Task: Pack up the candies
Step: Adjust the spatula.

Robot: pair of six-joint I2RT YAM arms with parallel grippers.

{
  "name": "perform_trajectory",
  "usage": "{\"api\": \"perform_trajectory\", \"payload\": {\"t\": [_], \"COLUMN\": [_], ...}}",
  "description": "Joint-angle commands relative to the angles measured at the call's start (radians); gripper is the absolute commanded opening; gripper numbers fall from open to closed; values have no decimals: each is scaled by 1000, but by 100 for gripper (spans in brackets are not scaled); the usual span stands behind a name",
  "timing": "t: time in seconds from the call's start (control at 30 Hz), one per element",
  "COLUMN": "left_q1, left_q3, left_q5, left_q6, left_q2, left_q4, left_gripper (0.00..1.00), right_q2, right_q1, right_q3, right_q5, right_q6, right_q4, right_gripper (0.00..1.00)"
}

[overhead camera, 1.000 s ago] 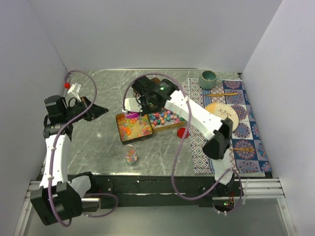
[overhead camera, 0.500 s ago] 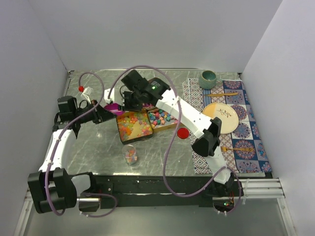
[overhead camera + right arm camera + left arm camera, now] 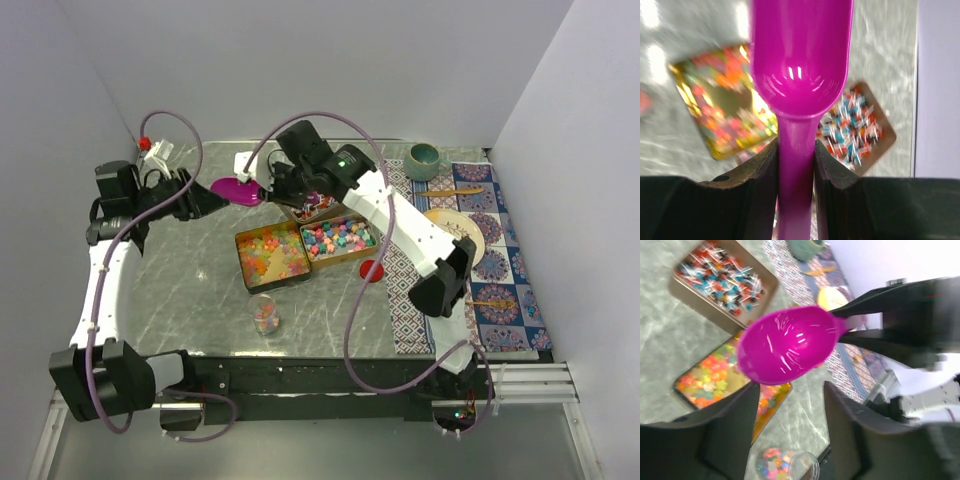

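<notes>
My right gripper point(image 3: 272, 182) point(image 3: 796, 145) is shut on the handle of the purple scoop point(image 3: 238, 190) point(image 3: 800, 55), whose bowl looks empty and hangs above the table's back left. My left gripper point(image 3: 210, 200) point(image 3: 790, 390) is open just short of the scoop's bowl point(image 3: 787, 345), with nothing between its fingers. The candies lie in three tins: jelly bits point(image 3: 272, 258) point(image 3: 715, 382), pastel balls point(image 3: 340, 240), and wrapped pieces point(image 3: 315, 208) point(image 3: 722, 282) point(image 3: 855, 125). A small clear jar point(image 3: 265, 314) point(image 3: 785, 465) in front of the tins holds some mixed candies.
A flat red lid point(image 3: 372, 270) lies right of the tins. On the patterned mat point(image 3: 500, 300) at the right stand a green cup point(image 3: 424, 160) and a plate point(image 3: 455, 235). White walls close in the left, back and right sides.
The right arm has carried the scoop from over the tins to the back left. The left arm followed it, and its jaws now stand open.
</notes>
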Motion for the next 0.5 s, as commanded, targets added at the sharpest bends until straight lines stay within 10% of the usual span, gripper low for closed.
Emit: {"api": "perform_trajectory", "payload": {"t": [0.0,0.17,0.47], "left_q1": [-10,17,13], "left_q3": [-28,-239,-359], "left_q5": [-216,-520,-362], "left_q6": [67,-168,-237], "left_q2": [-26,-51,-22], "left_q4": [-90,-32,109], "left_gripper": [61,51,7], "right_q2": [101,144,123], "right_q1": [6,9,13], "right_q3": [0,26,-61], "right_q5": [85,224,418], "right_q6": [-104,-210,-469], "right_q4": [-193,-264,-255], "right_gripper": [0,0,0]}}
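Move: The tray of gummy candies lies almost straight under the right hand, which holds the spatula: about 3 cm ahead and 26 below. From that hand, the lollipop tray is some 16 cm ahead and 9 right, the colourful candies 7 ahead and 14 right, and the jar 9 back and 2 left. From the left hand, the spatula's blade is roughly 4 cm ahead, 4 right and 4 lower. Downward about 12 cm and some 7 cm to its right, the right hand brings the spatula towards the gummy tray, swinging the fingers and blade about 35 degrees from leftward to nearly straight down while keeping its grip. The left hand retreats from the blade, mostly down with a smaller shift left, turning counter-clockwise, tipping down and largely closing its empty fingers. ##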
